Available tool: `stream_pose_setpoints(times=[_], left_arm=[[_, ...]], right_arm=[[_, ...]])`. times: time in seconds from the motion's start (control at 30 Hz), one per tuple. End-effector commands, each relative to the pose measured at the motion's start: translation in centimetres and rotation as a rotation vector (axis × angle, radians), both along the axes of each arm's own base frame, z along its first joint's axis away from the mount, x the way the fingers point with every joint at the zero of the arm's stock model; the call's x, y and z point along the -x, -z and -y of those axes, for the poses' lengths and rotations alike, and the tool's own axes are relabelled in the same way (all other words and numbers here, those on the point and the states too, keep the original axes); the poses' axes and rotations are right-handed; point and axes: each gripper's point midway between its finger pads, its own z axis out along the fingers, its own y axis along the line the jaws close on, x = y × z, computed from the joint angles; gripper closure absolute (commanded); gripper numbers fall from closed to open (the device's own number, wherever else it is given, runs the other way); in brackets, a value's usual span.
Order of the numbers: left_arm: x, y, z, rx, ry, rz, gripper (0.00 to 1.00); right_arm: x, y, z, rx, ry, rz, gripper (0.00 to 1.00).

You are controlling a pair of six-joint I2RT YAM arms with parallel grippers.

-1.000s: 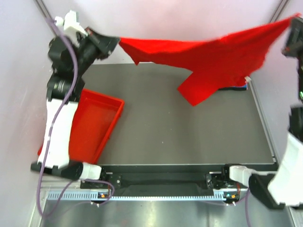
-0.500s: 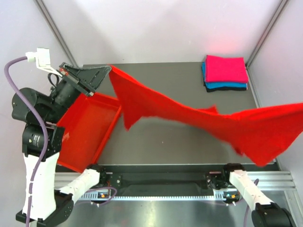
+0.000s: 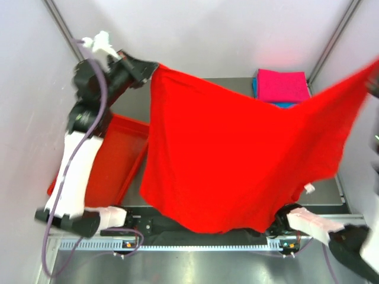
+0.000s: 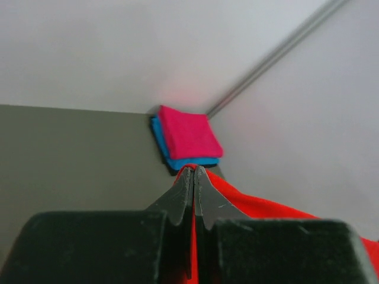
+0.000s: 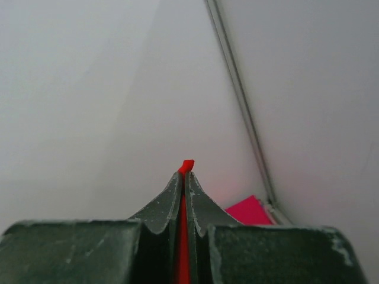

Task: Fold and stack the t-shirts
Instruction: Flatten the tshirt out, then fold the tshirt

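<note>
A bright red t-shirt (image 3: 237,160) hangs spread in the air between both arms and covers most of the table. My left gripper (image 3: 153,68) is shut on its upper left corner; red cloth (image 4: 249,204) shows between and beside the left gripper (image 4: 193,170). At the right edge the shirt's other corner rises to my right gripper, which is cut off in the top view. In the right wrist view the right gripper (image 5: 184,174) is shut on a red cloth tip (image 5: 186,164). A folded magenta-pink t-shirt (image 3: 282,86) lies on a teal-blue one (image 3: 283,105) at the back right corner.
A rigid red plastic tray (image 3: 115,165) sits at the table's left side, beside the left arm. The dark table (image 3: 195,89) shows behind the hanging shirt. Grey walls close in at the back and on both sides.
Both arms have swung the red shirt up and back; it went from a twisted band slung low across the table to a wide sheet hanging open. The left gripper moved back and to the right.
</note>
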Motion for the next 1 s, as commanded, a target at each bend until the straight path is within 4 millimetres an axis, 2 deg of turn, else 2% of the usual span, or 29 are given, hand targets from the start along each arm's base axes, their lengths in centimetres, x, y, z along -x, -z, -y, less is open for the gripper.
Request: stream_pose_setpoints(times=[0.0, 0.03, 0.07, 0.1, 0.13, 0.17, 0.2, 0.23, 0.27, 0.3, 0.33, 0.37, 0.4, 0.43, 0.47, 0.53, 0.57, 0.6, 0.63, 0.67, 0.7, 0.73, 0.77, 0.8, 0.87, 0.97], left_arm=[[-7.2, 4.2, -0.5, -0.069, -0.129, -0.029, 1.0], [-9.2, 5.9, -0.3, -0.071, -0.15, -0.058, 1.0], [-10.5, 5.9, -0.3, -0.054, -0.158, -0.032, 1.0], [-11.6, 6.5, -0.3, -0.049, -0.162, -0.038, 1.0], [-13.7, 7.9, 0.2, -0.052, -0.161, -0.06, 1.0], [-15.0, 8.3, 0.1, -0.057, -0.174, -0.061, 1.0], [-16.2, 8.9, 0.1, -0.065, -0.18, -0.069, 1.0], [-18.6, 10.0, 0.4, -0.08, -0.186, -0.085, 1.0], [-19.8, 10.8, 0.1, -0.088, -0.193, -0.097, 1.0], [-21.0, 11.6, 0.1, -0.094, -0.197, -0.111, 1.0], [-23.3, 13.1, -0.2, -0.101, -0.209, -0.132, 1.0], [-24.3, 14.0, -0.3, -0.106, -0.213, -0.143, 1.0], [-25.4, 14.9, -0.6, -0.111, -0.219, -0.152, 1.0], [-27.3, 16.7, -0.9, -0.117, -0.229, -0.173, 1.0], [-28.1, 17.4, -1.1, -0.118, -0.229, -0.176, 1.0], [-30.3, 19.4, -1.7, -0.116, -0.236, -0.182, 1.0], [-30.8, 20.0, -1.7, -0.111, -0.224, -0.182, 1.0], [-31.7, 21.3, -1.7, -0.096, -0.219, -0.196, 1.0], [-32.3, 20.8, -2.3, -0.077, -0.219, -0.164, 1.0], [-32.6, 21.4, -2.3, -0.072, -0.217, -0.17, 1.0], [-33.0, 21.2, -2.3, -0.061, -0.213, -0.144, 1.0], [-33.7, 21.8, -2.5, -0.062, -0.216, -0.143, 1.0], [-34.0, 22.0, -2.5, -0.061, -0.218, -0.14, 1.0], [-34.6, 23.3, -2.4, -0.064, -0.205, -0.153, 1.0], [-35.1, 22.9, -2.4, -0.052, -0.192, -0.127, 1.0], [-35.6, 24.4, -2.6, -0.048, -0.185, -0.142, 1.0]], right_arm=[[-12.2, 3.5, -1.7, 0.243, 0.227, -0.23, 1.0], [-14.4, 4.1, -2.8, 0.266, 0.185, -0.24, 1.0], [-17.8, 6.0, -2.8, 0.287, 0.197, -0.298, 1.0], [-19.5, 6.6, -2.9, 0.26, 0.177, -0.29, 1.0], [-21.8, 8.0, -3.8, 0.284, 0.113, -0.3, 1.0], [-24.6, 9.9, -3.1, 0.292, 0.11, -0.34, 1.0], [-26.0, 10.9, -3.3, 0.292, 0.08, -0.35, 1.0], [-27.8, 11.5, -4.6, 0.297, -0.009, -0.33, 1.0], [-30.1, 13.4, -4.3, 0.304, -0.04, -0.356, 1.0], [-31.5, 14.2, -5.0, 0.307, -0.097, -0.346, 1.0], [-33.0, 15.1, -6.6, 0.331, -0.198, -0.318, 1.0], [-35.1, 17.2, -6.6, 0.332, -0.238, -0.345, 1.0], [-36.3, 18.3, -7.1, 0.323, -0.285, -0.348, 1.0], [-37.2, 19.0, -8.0, 0.331, -0.355, -0.344, 1.0], [-39.3, 21.1, -7.9, 0.32, -0.379, -0.359, 1.0], [-40.9, 22.6, -7.4, 0.289, -0.435, -0.349, 1.0], [-42.3, 23.5, -7.5, 0.28, -0.463, -0.327, 1.0], [-42.8, 23.7, -7.6, 0.241, -0.499, -0.307, 1.0], [-43.3, 24.1, -7.4, 0.23, -0.54, -0.294, 1.0], [-44.5, 25.4, -7.4, 0.212, -0.559, -0.294, 1.0], [-45.0, 25.8, -7.2, 0.197, -0.565, -0.295, 1.0], [-45.4, 25.5, -7.0, 0.198, -0.566, -0.283, 1.0], [-46.2, 26.7, -6.9, 0.187, -0.571, -0.299, 1.0], [-46.5, 26.6, -6.8, 0.178, -0.576, -0.286, 1.0], [-47.0, 27.8, -6.8, 0.164, -0.609, -0.293, 1.0], [-47.0, 29.2, -6.9, 0.121, -0.635, -0.321, 1.0]])
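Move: My left hand holds one corner of the red t-shirt high up. The table's far edge is about 50 cm straight ahead and 50 below; the folded stack lies some 38 cm ahead, 49 to the right, and the red bin about level, 29 cm to the left, both well below. My right hand holds the other corner higher still: the far edge is roughly 67 cm straight ahead, the stack about 53 cm ahead, 2 to the right, 62 below. I fling both held corners of the t-shirt forward and down together towards the far side of the table, fast at first and easing off at the end. My right hand goes nearly 50 cm forward and 35 down, ending above the stack's left side; my left goes about 35 forward and 30 down. Both wrists tip down and turn counter-clockwise, the right more, fingers staying shut on the cloth. ##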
